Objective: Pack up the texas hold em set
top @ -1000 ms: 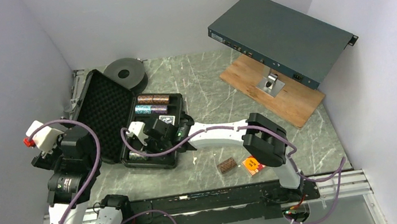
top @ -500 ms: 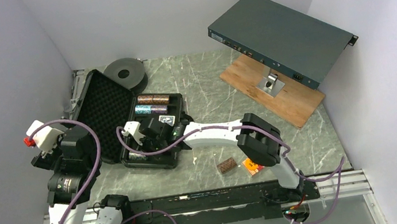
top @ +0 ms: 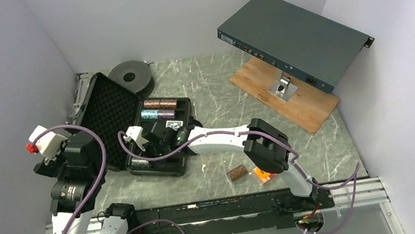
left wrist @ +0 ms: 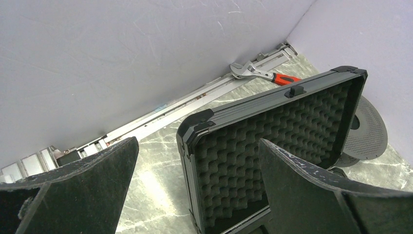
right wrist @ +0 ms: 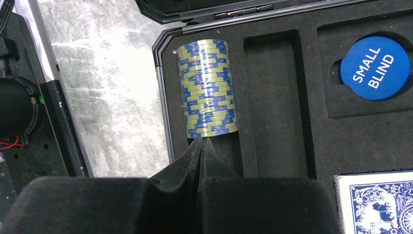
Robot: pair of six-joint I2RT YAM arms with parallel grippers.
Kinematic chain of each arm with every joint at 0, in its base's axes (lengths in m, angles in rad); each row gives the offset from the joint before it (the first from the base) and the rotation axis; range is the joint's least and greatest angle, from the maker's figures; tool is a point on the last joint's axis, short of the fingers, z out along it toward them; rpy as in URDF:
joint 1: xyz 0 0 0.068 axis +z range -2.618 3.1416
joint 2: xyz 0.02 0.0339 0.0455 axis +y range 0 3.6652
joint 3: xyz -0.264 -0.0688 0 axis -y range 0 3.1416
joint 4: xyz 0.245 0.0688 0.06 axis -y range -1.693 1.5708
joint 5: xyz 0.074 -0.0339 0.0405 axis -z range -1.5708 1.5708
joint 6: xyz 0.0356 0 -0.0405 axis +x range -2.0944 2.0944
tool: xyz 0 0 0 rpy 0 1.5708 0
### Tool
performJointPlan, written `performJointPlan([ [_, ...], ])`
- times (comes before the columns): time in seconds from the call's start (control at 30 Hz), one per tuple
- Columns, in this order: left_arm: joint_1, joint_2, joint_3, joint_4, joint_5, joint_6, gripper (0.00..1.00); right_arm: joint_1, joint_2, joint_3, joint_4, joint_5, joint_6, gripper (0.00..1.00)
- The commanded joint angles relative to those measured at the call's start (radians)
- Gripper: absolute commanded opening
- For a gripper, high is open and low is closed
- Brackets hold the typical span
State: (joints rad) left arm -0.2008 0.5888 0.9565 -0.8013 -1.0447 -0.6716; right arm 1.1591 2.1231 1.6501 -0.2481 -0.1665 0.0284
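Observation:
The black briefcase (top: 109,112) lies open at the left of the table, its foam-lined lid (left wrist: 272,141) laid back. Brown (top: 160,104) and purple (top: 157,115) chip stacks lie in its far slots. A blue-and-green chip stack (right wrist: 207,87) lies in the slot nearest the case's front wall. My right gripper (right wrist: 201,141) is shut, its tips touching that stack's near end. A "SMALL BLIND" button (right wrist: 374,67) and a blue card deck (right wrist: 375,202) sit in the foam. My left gripper (left wrist: 197,195) hangs open beside the lid, holding nothing.
A loose brown chip stack (top: 237,173) and an orange card pack (top: 264,173) lie on the table right of the case. A black spool (top: 130,76) sits behind the lid. A grey metal box (top: 295,39) rests on a wooden board (top: 307,110). A wrench (left wrist: 260,74) lies by the wall.
My right arm has slid left, deeper into the case, and its jaws have closed fully. The left arm has not moved.

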Motion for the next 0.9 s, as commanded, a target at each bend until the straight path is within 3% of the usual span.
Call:
performJointPlan([
  [0.0, -0.003, -0.01, -0.002, 0.03, -0.014, 0.015, 1.0, -0.002, 0.018, 0.058, 0.042, -0.018, -0.008, 0.0],
  [0.6, -0.003, -0.013, -0.007, 0.039, -0.016, 0.027, 1.0, -0.002, 0.035, 0.098, 0.005, -0.018, -0.01, 0.0],
  [0.77, -0.003, -0.014, -0.004, 0.037, -0.01, 0.025, 1.0, -0.002, -0.029, 0.095, -0.005, 0.031, -0.016, 0.2],
  [0.87, -0.003, -0.015, -0.003, 0.037, -0.007, 0.026, 1.0, -0.003, -0.056, 0.106, -0.017, 0.09, -0.013, 0.45],
])
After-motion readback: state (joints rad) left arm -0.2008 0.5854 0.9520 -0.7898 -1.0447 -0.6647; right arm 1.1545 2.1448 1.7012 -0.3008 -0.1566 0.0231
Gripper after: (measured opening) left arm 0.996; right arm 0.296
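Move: Just to the left of the right hand, about 5 cm off, 1 cm ahead and 2 cm lower, lies the middle of the blue-and-yellow chip stack, in the case's nearest slot. The small blind button is roughly 11 cm ahead and 1 cm left, the card deck about 11 cm ahead and 8 cm to the right, both some 3 cm lower. From the left hand the stack is around 18 cm right, 2 cm ahead and 23 cm down. Staying nearly in place with its shut fingertips against the right-hand end of the chip stack, the right hand eases barely a quarter of a centimetre farther left. At the very end the fingers start to spread, to roughly a third open, as the hand shifts about half a centimetre forward. ##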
